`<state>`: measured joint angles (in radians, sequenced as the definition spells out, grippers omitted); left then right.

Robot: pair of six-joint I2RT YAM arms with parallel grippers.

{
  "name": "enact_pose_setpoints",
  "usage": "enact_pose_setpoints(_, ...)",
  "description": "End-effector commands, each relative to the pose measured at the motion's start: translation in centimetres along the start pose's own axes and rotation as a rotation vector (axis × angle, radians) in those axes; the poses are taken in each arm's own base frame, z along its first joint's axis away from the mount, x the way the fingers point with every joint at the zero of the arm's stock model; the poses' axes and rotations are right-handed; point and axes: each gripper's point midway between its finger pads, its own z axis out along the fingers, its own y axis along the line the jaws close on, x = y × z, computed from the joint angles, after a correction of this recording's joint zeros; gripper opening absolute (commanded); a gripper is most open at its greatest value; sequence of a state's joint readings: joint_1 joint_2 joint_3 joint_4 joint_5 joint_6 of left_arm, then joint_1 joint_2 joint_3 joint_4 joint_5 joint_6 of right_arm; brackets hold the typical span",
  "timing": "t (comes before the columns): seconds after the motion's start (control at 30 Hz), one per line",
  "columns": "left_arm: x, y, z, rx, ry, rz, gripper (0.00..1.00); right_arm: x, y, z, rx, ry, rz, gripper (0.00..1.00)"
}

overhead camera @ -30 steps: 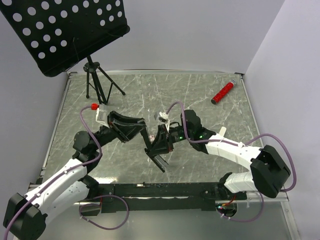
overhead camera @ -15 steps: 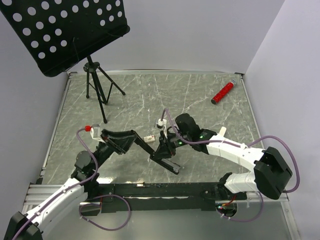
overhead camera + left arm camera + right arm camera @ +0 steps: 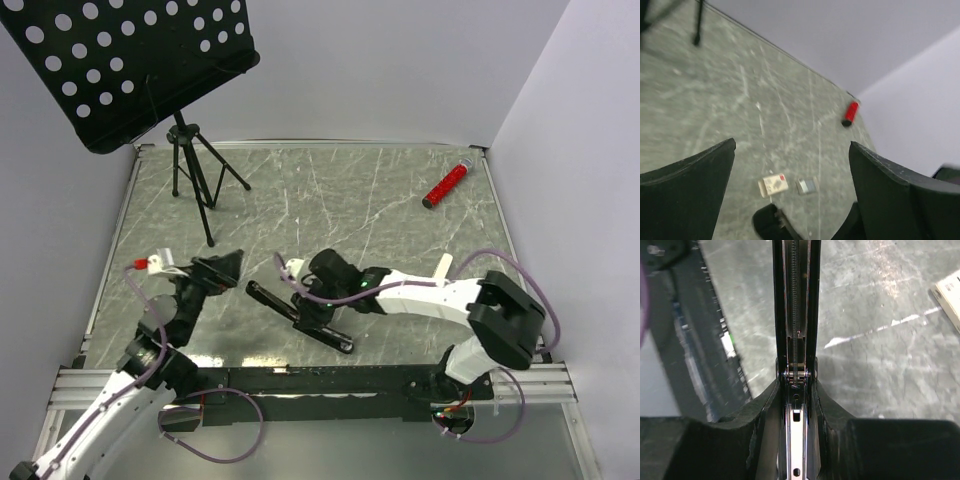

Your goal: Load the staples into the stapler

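Note:
The black stapler [image 3: 268, 297] lies swung open, low over the table, with my right gripper [image 3: 305, 305] shut on its middle. In the right wrist view the stapler [image 3: 796, 330] runs straight up between my fingers, its spring and silvery rail showing. My left gripper [image 3: 222, 268] stands wide open and empty, left of the stapler and apart from it. Beyond its fingers in the left wrist view lie the staples: a cream box [image 3: 773, 184] and beside it a greyish tray [image 3: 806, 185], with the stapler's end [image 3: 771, 222] just in front of them. A corner of the box [image 3: 950, 297] shows in the right wrist view.
A red cylinder [image 3: 446, 184] lies at the far right of the table. A black music stand [image 3: 130, 60] on a tripod [image 3: 195, 175] occupies the far left corner. A white bar [image 3: 443, 268] pokes out behind the right arm. Walls close in the back and right.
My left gripper has opened wide and drawn back left and nearer, letting go of the stapler. The right gripper has carried the stapler lower.

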<state>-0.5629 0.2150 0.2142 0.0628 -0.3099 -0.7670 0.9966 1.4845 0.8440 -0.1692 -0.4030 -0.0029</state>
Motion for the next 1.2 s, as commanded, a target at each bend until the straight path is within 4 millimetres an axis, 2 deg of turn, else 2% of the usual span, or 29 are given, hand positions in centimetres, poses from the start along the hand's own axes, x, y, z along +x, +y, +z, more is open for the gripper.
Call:
enact_pose_setpoints(0.0,-6.1,1.5,-1.5,-0.217,-0.138,0.093,0.99,-6.3,0.3,1.7,0.073,-0.151,-0.115,0.0)
enact_pose_setpoints(0.03,-7.0,1.7,-1.8,-0.245,-0.158,0.105,0.99,-5.9,0.0,2.9,0.082,-0.121,-0.126,0.0)
enact_pose_setpoints(0.07,-8.3,1.3,-2.3,-0.255,-0.18,0.111,0.99,-7.0,1.0,3.5,0.076,-0.131,-0.153,0.0)
enact_pose_setpoints(0.1,-9.3,1.5,-2.7,-0.279,-0.209,0.146,0.99,-7.4,0.6,4.0,0.109,-0.132,-0.163,0.0)
enact_pose_setpoints(0.13,-10.0,1.2,-3.0,-0.273,-0.224,0.163,0.99,-7.1,0.4,5.1,0.123,-0.111,-0.176,0.0)
enact_pose_setpoints(0.17,-10.9,0.8,-3.4,-0.267,-0.242,0.176,1.0,-8.0,0.5,5.4,0.136,-0.125,-0.188,0.0)
enact_pose_setpoints(0.27,-12.2,1.0,-4.2,-0.287,-0.27,0.261,0.99,-8.5,-0.2,6.9,0.201,-0.119,-0.2,0.0)
enact_pose_setpoints(0.3,-12.4,1.4,-4.5,-0.309,-0.273,0.273,0.99,-8.1,-0.3,7.6,0.213,-0.099,-0.204,0.0)
enact_pose_setpoints(0.33,-13.0,1.9,-5.0,-0.34,-0.298,0.277,1.0,-8.5,-0.7,7.7,0.245,-0.103,-0.211,0.0)
enact_pose_setpoints(0.43,-13.8,2.3,-5.8,-0.361,-0.334,0.313,0.99,-8.1,-1.1,8.4,0.267,-0.089,-0.202,0.0)
enact_pose_setpoints(0.5,-13.8,2.6,-6.0,-0.36,-0.338,0.344,0.99,-7.7,-1.3,8.8,0.268,-0.08,-0.195,0.0)
enact_pose_setpoints(0.57,-13.4,2.8,-5.9,-0.35,-0.336,0.358,0.99,-7.7,-1.2,8.7,0.268,-0.076,-0.183,0.14)
enact_pose_setpoints(0.6,-13.3,2.9,-5.8,-0.351,-0.334,0.362,0.99,-7.9,-1.1,8.5,0.266,-0.079,-0.182,0.2)
enact_pose_setpoints(0.63,-12.9,3.1,-5.6,-0.352,-0.33,0.366,0.99,-8.2,-0.9,8.3,0.264,-0.084,-0.174,0.31)
enact_pose_setpoints(0.77,-12.8,3.0,-5.1,-0.353,-0.316,0.399,0.99,-9.7,-0.2,6.6,0.263,-0.119,-0.151,0.47)
enact_pose_setpoints(0.93,-12.5,3.1,-4.9,-0.357,-0.302,0.418,1.0,-11.7,-0.3,2.9,0.332,-0.165,-0.109,0.64)
enact_pose_setpoints(1.0,-12.5,3.1,-4.9,-0.355,-0.303,0.419,1.0,-12.5,-1.1,0.8,0.376,-0.195,-0.072,0.65)
enact_pose_setpoints(1.07,-12.5,3.0,-4.9,-0.35,-0.304,0.415,0.99,-11.6,-2.2,-0.6,0.424,-0.178,-0.003,0.65)
enact_pose_setpoints(1.1,-12.6,2.9,-4.9,-0.346,-0.305,0.414,0.99,-11.6,-3.7,-1.9,0.47,-0.183,0.04,0.65)
enact_pose_setpoints(1.13,-12.5,2.9,-4.9,-0.346,-0.302,0.415,0.99,-10.1,-4.8,-2.8,0.523,-0.135,0.096,0.65)
enact_pose_setpoints(1.17,-12.4,2.9,-4.8,-0.344,-0.299,0.418,0.99,-9.5,-5.8,-3.5,0.56,-0.118,0.134,0.65)
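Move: The opened black stapler is already in the right fingers and goes to a bare patch of table about 9 cm left of that hand, 3 cm ahead and 5 cm below. From the right hand the small staple box is roughly 9 cm straight ahead; the staple strip is also 9 cm ahead and some 7 cm to the right, both about 5 cm below. From the empty left hand the bare patch is some 10 cm right, 8 cm back and 17 cm down. The opened stapler, still pinched near its hinge, is carried about 9 cm left, a little forward and some 4 cm down onto the table by the right hand. The right fingers then open and let go, rising some 8 cm and easing forward and right. The empty left hand draws away about 12 cm left and 6 cm up, swinging counter-clockwise nearly 30 degrees, fingers wide open. ##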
